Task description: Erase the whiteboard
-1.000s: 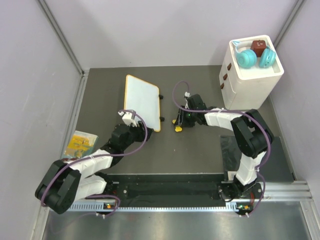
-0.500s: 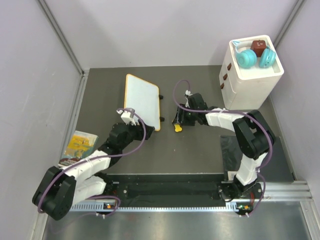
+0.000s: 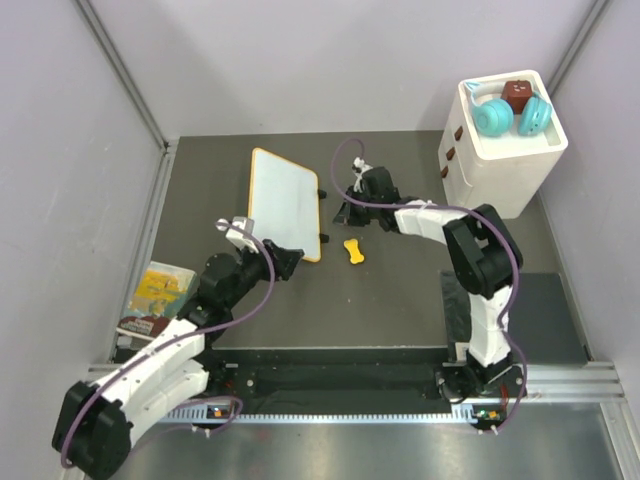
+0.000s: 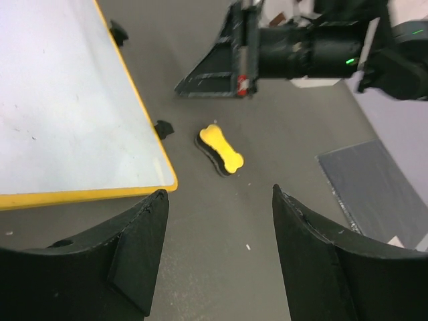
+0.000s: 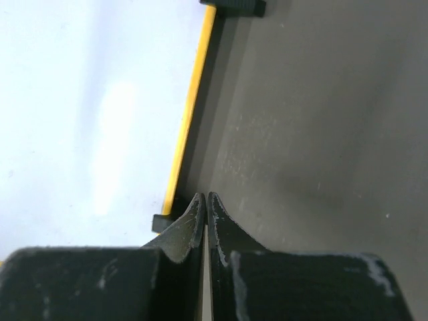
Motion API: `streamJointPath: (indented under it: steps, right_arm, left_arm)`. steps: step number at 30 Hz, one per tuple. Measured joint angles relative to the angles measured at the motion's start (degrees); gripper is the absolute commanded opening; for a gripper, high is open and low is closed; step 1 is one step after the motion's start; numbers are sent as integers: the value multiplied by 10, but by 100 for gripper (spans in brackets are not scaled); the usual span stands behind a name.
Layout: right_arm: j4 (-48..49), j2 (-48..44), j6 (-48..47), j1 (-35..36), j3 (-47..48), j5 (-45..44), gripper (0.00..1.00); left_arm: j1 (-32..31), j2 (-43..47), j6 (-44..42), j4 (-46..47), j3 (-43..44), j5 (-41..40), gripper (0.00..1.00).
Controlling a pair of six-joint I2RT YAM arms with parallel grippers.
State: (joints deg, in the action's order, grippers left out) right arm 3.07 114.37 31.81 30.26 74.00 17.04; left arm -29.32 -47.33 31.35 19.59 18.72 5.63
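Observation:
The whiteboard [image 3: 285, 203] stands at a slant left of the table's middle, white with a yellow frame and small black feet; only faint specks show on it [image 4: 60, 100]. A yellow bone-shaped eraser [image 3: 353, 251] lies loose on the table to its right [image 4: 222, 151]. My left gripper [image 3: 288, 260] hovers open by the board's near right corner, with nothing between its fingers [image 4: 221, 194]. My right gripper [image 3: 345, 212] is shut on nothing and points at the board's right edge [image 5: 205, 197], beside a black foot [image 5: 160, 223].
A white drawer unit [image 3: 500, 160] stands at the back right with two teal objects and a brown cube on top. A yellow packet [image 3: 158, 290] lies at the left wall. A dark mat [image 3: 535, 310] covers the near right.
The right gripper left the eraser on the table, moved back toward the board's right edge and shut. The left arm rose.

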Motion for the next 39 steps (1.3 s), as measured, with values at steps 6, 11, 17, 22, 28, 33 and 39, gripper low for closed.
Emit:
streamJointPath:
  steps: [6, 11, 17, 22, 28, 33, 39]
  right_arm:
    - [-6, 51, -3, 5, 14, 12, 0]
    - [-6, 54, 6, 23, 7, 5, 0]
    - [0, 48, 29, 71, -2, -16, 0]
    - [2, 56, 49, 111, 5, -19, 0]
    - [4, 100, 79, 130, 64, -13, 0]
    - [1, 136, 94, 135, 116, -6, 0]
    - [4, 123, 99, 139, 97, -26, 0]
  left_arm:
    - [0, 90, 1, -90, 29, -8, 70]
    - [0, 68, 1, -186, 143, -25, 70]
    - [0, 45, 2, -246, 226, -36, 71]
    - [0, 46, 0, -283, 247, -45, 72]
    - [0, 53, 0, -315, 247, -65, 72]
    - [0, 59, -1, -326, 247, -70, 72]
    - [0, 60, -6, -343, 248, -72, 73]
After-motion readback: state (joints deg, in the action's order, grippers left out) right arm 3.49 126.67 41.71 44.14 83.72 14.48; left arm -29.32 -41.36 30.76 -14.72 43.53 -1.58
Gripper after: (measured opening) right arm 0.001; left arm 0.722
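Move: The whiteboard's middle lies about 13 cm to the right hand's left, 4 cm ahead and 5 cm below. On its right edge, the near clip is some 4 cm back and 3 cm left of the hand, the far clip about 8 cm ahead and 3 cm left. The eraser lies 7 cm back and 5 cm to the hand's right. From the left hand, the board's middle is roughly 19 cm ahead, 2 cm left and 15 cm down. With its shut fingertips the right hand comes against the board's right edge by the near clip and pushes it left: it first lowers about 4 cm beside the edge, then sweeps some 12 cm left and 6 cm back, easing off slightly at the end. Meanwhile the empty, open left hand keeps rising, another 10 cm or so, drifting a little left, clear of the board. ##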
